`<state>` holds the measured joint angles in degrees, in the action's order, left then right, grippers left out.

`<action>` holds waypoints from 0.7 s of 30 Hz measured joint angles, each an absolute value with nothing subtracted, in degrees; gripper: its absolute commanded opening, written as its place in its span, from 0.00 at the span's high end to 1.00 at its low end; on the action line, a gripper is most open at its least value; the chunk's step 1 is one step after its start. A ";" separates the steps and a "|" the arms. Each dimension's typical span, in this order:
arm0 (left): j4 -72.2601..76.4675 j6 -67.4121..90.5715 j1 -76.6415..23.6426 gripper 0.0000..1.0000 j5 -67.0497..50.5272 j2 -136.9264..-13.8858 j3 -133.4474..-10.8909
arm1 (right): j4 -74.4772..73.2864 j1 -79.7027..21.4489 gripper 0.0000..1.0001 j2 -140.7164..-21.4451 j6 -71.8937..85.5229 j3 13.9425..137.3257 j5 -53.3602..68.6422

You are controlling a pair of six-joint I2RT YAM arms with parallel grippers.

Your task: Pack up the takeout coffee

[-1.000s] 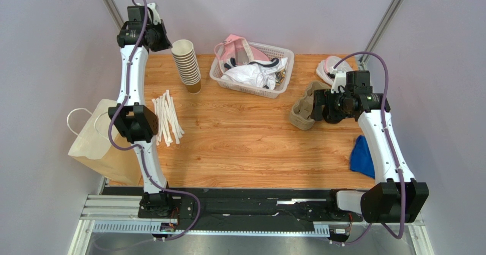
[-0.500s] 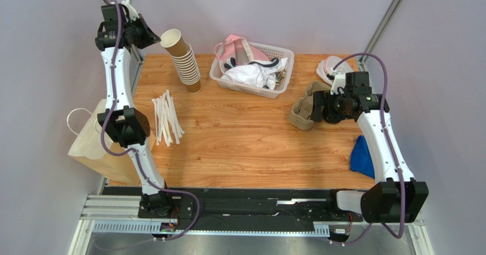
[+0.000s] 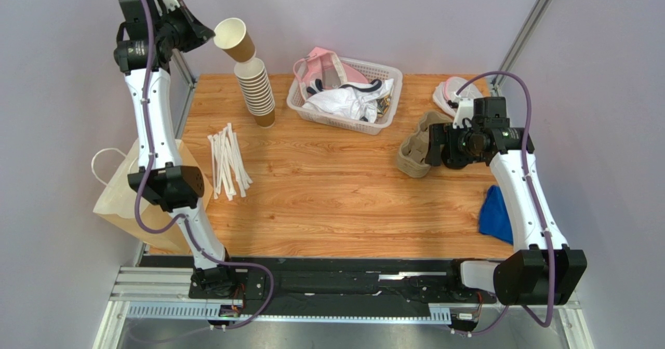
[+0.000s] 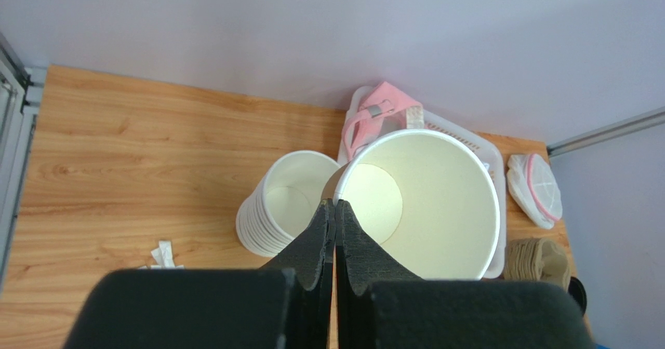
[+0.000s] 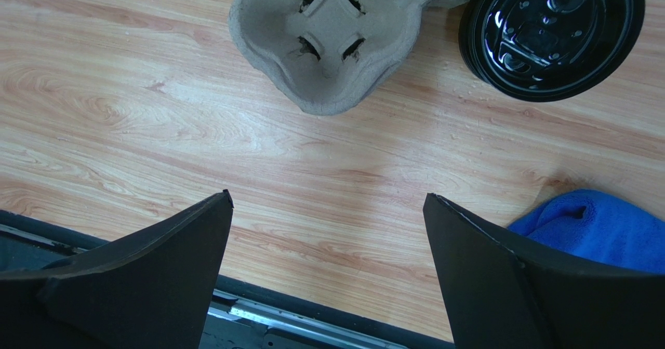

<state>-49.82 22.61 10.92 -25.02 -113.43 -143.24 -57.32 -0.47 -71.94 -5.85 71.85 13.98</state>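
The takeout coffee is out of view; no lidded cup shows. My left gripper [image 3: 209,31] [image 4: 336,202] is shut on the rim of a single lidless brown paper cup [image 3: 234,39] [image 4: 437,209], held tilted in the air above the stack of lidless cups [image 3: 256,92] [image 4: 285,209] at the back left. My right gripper [image 3: 434,146] [image 5: 328,201] stands wide open and holds nothing, low over the table beside a moulded cup carrier [image 3: 414,153] [image 5: 336,45]. A loose black lid [image 5: 550,33] lies next to the carrier.
A white basket [image 3: 336,118] holding a pink cap and white cloth sits at the back centre. White wrapped sticks [image 3: 226,162] lie at the left, a paper bag [image 3: 125,193] hangs off the left edge, and a blue cloth [image 3: 495,215] [image 5: 593,224] lies at the right.
My left arm has risen and swung back to the left, lifting the top cup clear of the stack. The right arm has not moved.
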 measured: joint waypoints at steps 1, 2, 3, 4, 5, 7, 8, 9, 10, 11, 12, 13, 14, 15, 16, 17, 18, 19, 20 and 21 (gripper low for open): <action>-49.91 22.50 10.92 1.00 -25.23 -112.27 -143.24 | -57.41 -0.47 0.00 -71.94 -5.85 72.27 13.98; -49.89 22.24 10.83 1.00 -25.71 -110.93 -143.20 | -57.47 -0.47 0.00 -71.94 -5.85 72.66 14.00; -49.89 21.87 10.70 1.00 -26.28 -109.36 -143.00 | -57.58 -0.47 0.00 -71.94 -5.85 73.25 14.00; -50.00 21.32 10.46 1.00 -26.87 -107.39 -142.26 | -57.65 -0.47 0.00 -71.92 -5.85 73.87 14.02; -50.00 20.36 9.91 1.00 -27.59 -105.14 -140.84 | -57.65 -0.47 0.00 -71.85 -5.87 74.24 14.02; -50.13 18.50 8.10 1.00 -28.84 -100.05 -136.31 | -57.74 -0.47 0.00 -71.40 -5.87 74.81 14.02; -50.00 17.04 6.22 1.00 -29.52 -97.08 -132.77 | -57.95 -0.47 0.00 -71.05 -5.89 74.96 14.02; -50.17 15.31 3.73 1.00 -30.26 -93.38 -128.16 | -58.24 -0.47 0.00 -70.54 -5.91 75.09 14.02; -50.57 14.06 1.69 1.00 -30.83 -91.18 -125.27 | -58.43 -0.47 0.00 -70.06 -5.96 75.16 14.02; -50.48 12.34 -0.84 1.00 -31.75 -88.73 -121.43 | -58.85 -0.47 0.00 -69.47 -6.07 75.26 14.00; -50.37 10.74 -3.81 1.00 -32.51 -86.30 -117.19 | -59.29 -0.47 0.00 -68.82 -6.13 75.40 14.02; -50.50 9.39 -6.42 1.00 -33.26 -84.55 -113.43 | -59.48 -0.47 0.00 -68.23 -6.17 75.44 14.02; -50.04 7.88 -8.95 1.00 -33.95 -83.07 -109.40 | -59.72 -0.47 0.00 -67.57 -6.24 75.46 14.02; -49.52 6.79 -11.20 1.00 -34.28 -81.91 -105.97 | -59.92 -0.47 0.00 -67.11 -6.24 75.46 14.02; -48.97 5.28 -14.04 1.00 -34.37 -80.66 -101.16 | -60.18 -0.47 0.00 -66.70 -6.24 75.46 14.06; -48.58 4.38 -15.64 1.00 -34.52 -80.25 -98.19 | -60.40 -0.47 0.00 -66.46 -6.24 75.44 14.11; -46.50 3.18 -18.17 1.00 -34.46 -79.53 -93.10 | -60.51 -0.47 0.00 -66.32 -6.24 75.40 14.13; -45.23 2.46 -20.40 1.00 -34.37 -79.33 -89.10 | -60.62 -0.47 0.00 -66.32 -6.22 75.31 14.15; -43.86 2.04 -22.04 1.00 -34.30 -79.33 -86.04 | -60.60 -0.47 0.00 -66.32 -6.22 75.13 14.20; -42.22 1.65 -23.83 1.00 -34.13 -79.35 -82.56 | -60.60 -0.47 0.00 -66.32 -6.20 74.89 14.22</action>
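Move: The left hand already holds one cup by its rim, pulled clear just above the cup stack, which stands about 4 cm ahead of this hand and 6 cm to its right, its middle some 26 cm below. The bare middle of the table lies roughly 21 cm back, 31 cm right and 39 cm below; the basket is 9 cm ahead and 34 cm right, the cup carrier 6 cm back and 57 cm right. From the right hand the table middle is about 26 cm left and 2 cm ahead, 18 cm below. Still pinching the cup's rim in its shut fingers, the left hand first lifts about 6 cm, then swings back and to the right, away from the cup stack and in front of the basket, ending some 24 cm to the right, 23 cm back and 14 cm lower over the table middle while it turns about 50 degrees clockwise. The empty right hand rises about 4 cm with its fingers kept wide open, easing back slightly. ##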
